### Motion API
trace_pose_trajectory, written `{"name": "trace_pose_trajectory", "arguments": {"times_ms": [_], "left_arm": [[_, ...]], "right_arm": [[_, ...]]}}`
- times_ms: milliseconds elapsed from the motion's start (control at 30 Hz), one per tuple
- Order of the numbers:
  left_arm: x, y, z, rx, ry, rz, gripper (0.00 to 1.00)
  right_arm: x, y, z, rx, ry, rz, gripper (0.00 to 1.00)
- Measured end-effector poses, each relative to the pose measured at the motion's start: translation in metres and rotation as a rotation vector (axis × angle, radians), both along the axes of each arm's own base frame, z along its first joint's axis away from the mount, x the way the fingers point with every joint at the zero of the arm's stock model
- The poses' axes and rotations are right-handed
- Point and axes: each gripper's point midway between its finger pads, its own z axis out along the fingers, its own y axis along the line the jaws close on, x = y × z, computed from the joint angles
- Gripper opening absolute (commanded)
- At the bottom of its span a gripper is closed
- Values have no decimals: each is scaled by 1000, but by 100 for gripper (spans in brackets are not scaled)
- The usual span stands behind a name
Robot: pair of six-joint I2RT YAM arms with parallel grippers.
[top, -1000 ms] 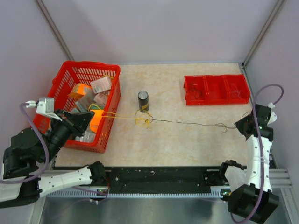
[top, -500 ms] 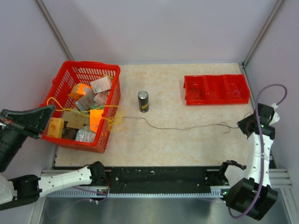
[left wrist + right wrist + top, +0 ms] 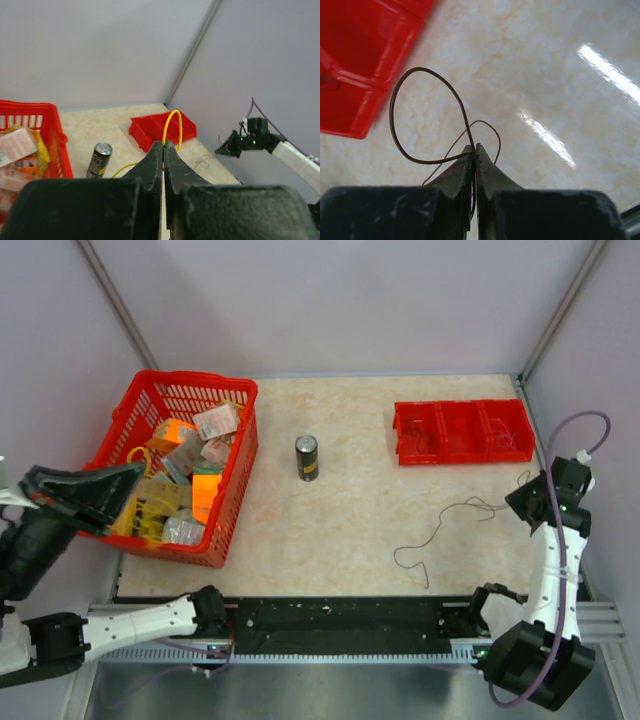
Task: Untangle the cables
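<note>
The cables lie apart. My left gripper hangs over the left side of the red basket, shut on the yellow cable, which arches up from the closed tips; its yellow loops trail over the basket's contents. My right gripper is at the table's right edge, shut on the black cable, which loops out from the tips. The rest of the black cable lies slack on the table, curling towards the front middle.
A dark can stands upright mid-table, seen too in the left wrist view. A red compartment tray sits back right. The basket holds several packets. Grey walls close in the back and both sides.
The taut tangle near the can has come apart. My left gripper swung back left with the yellow cable, drawing it over the basket. The black cable went slack and sprang right.
</note>
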Motion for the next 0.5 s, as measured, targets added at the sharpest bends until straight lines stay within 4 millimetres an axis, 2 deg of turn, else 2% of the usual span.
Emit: {"name": "trace_pose_trajectory", "arguments": {"times_ms": [67,133,267,400,500], "left_arm": [[0,-32,-3,41,-1,-76,0],[4,-70,-3,84,6,-147,0],[10,-137,-3,152,15,-267,0],[12,-172,-11,173,22,-332,0],[18,-188,-36,186,59,-339,0]], "right_arm": [[10,13,12,24,-58,80,0],[20,28,33,24,-128,174,0],[38,68,93,-6,-291,384,0],[50,92,153,-25,-431,498,0],[62,95,192,-43,-508,521,0]]}}
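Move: The yellow cable, already free of the dark one, hangs from the left hand, with open table 29 cm to that hand's right, 14 ahead and some 53 below. The can stands about 28 ahead, 17 right; the red basket's middle is 22 ahead, 19 left, both roughly 46 below. The red tray's left compartment lies about 24 ahead of the right hand, 16 left, 12 below; the dark cable's loose run is 12 left, level, 14 below. The yellow cable, still pinched in the shut left fingers, is swept about 19 cm to the right, out over the open table, the hand dipping a little at the end and turning some 20 degrees clockwise. The dark cable is hauled up about 19 cm by the right hand, which also goes left and somewhat forward, keeping its grip while its fingers tip upward and swing counter-clockwise. ##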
